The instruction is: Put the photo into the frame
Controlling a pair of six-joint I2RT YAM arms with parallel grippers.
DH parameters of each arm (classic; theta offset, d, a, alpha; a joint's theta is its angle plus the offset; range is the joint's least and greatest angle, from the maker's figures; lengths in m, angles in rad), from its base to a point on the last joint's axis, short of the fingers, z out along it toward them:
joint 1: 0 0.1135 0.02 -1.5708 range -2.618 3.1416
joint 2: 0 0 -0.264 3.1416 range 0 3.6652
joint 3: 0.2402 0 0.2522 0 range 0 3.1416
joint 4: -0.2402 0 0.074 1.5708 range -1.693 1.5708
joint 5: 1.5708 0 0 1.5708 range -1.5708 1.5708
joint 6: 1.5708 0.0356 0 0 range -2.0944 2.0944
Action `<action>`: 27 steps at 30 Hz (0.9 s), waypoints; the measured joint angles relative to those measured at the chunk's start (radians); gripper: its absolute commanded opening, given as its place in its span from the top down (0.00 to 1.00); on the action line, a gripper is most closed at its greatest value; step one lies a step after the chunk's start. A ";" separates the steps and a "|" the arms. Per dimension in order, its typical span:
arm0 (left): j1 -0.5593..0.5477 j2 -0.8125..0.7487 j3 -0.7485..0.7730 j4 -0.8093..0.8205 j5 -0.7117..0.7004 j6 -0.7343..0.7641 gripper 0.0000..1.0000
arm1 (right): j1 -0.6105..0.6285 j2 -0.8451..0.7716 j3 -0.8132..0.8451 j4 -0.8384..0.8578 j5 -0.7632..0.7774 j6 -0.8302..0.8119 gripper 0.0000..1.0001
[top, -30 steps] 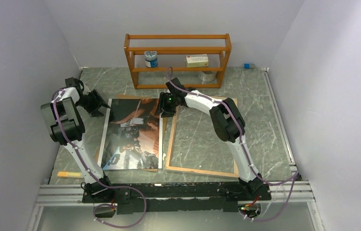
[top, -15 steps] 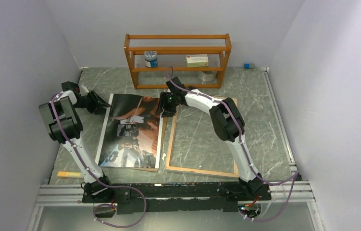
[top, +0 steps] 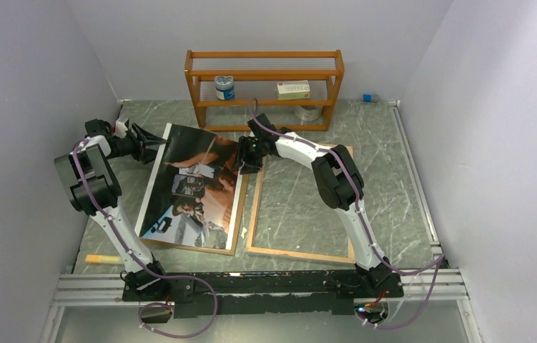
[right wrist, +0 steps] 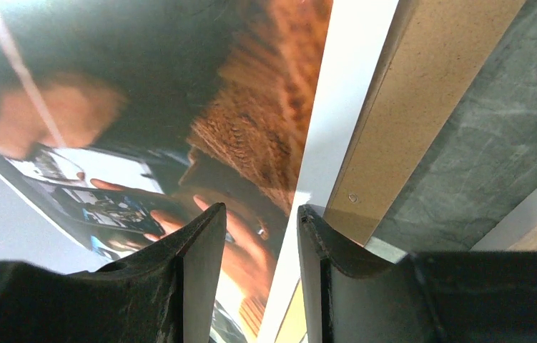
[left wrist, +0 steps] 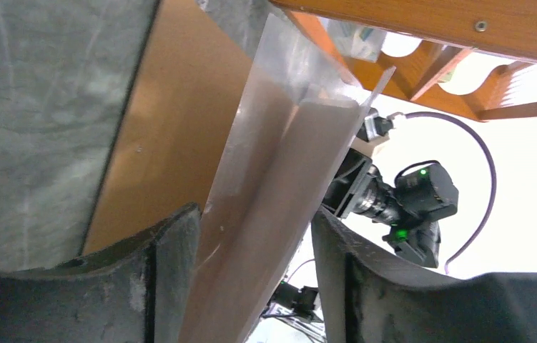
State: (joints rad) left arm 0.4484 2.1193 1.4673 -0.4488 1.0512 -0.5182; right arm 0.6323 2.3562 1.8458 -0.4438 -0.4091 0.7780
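The photo (top: pixel 194 189), a large glossy print, is tilted with its left edge raised off the flat brown backing board (top: pixel 204 249). My left gripper (top: pixel 152 143) is at that raised far-left corner. In the left wrist view the photo's pale back (left wrist: pixel 272 186) passes between the fingers of the left gripper (left wrist: pixel 254 211), resting on the left one with a gap to the right one. My right gripper (top: pixel 245 158) stands open at the photo's right edge. In its wrist view the right gripper (right wrist: pixel 260 207) straddles the photo's white margin (right wrist: pixel 337 107) beside the board (right wrist: pixel 422 86). The frame (top: pixel 254 214) lies flat to the right.
An orange shelf rack (top: pixel 265 89) stands at the back with a jar (top: pixel 224 87), a box (top: pixel 293 89) and a tape roll (top: pixel 310 113). A yellow stick (top: pixel 101 259) lies at the near left. Walls close in on both sides.
The left gripper has moved up and back, lifting the photo's left edge higher. The photo now tilts more steeply and has swung slightly. The right gripper has stayed put.
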 measured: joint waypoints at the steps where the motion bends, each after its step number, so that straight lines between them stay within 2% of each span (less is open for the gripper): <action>1: 0.000 -0.003 0.000 0.001 0.012 -0.003 0.32 | -0.001 0.000 0.000 0.001 -0.001 0.000 0.54; 9: 0.000 -0.006 -0.024 0.008 0.083 -0.012 0.27 | -0.005 0.000 -0.008 0.014 -0.019 0.011 0.53; 18: -0.002 -0.039 -0.060 0.140 0.186 -0.163 0.08 | -0.008 0.000 -0.011 0.021 -0.028 0.013 0.51; 27: -0.047 -0.128 -0.088 0.147 0.229 -0.232 0.06 | -0.010 0.000 -0.019 0.040 -0.041 0.017 0.50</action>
State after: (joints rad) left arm 0.4011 1.9915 1.3792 -0.3019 1.2797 -0.7502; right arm 0.6220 2.3558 1.8263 -0.4038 -0.4500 0.7952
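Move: Just beyond the left hand, some 5 cm ahead and 5 cm to its right at about its height, stands the photo's raised far-left corner. The photo's middle lies roughly 13 cm back, 14 cm right and 7 cm below, the backing board beneath it at about 14 cm back, 14 cm right and 8 cm down. The empty frame is some 18 cm back and 49 cm right. From the right hand, the photo's middle is about 16 cm left and 7 cm back, slightly lower. Lifting the photo's left side with the lower finger beneath the sheet, the left hand rises about 7 cm, slowly at first, then faster while drifting some 4 cm to the right. Its fingers spread almost fully around the sheet and tip upwards, the wrist turning about 15 degrees. The right hand stays put, a fingertip still resting on the photo's right white border. ##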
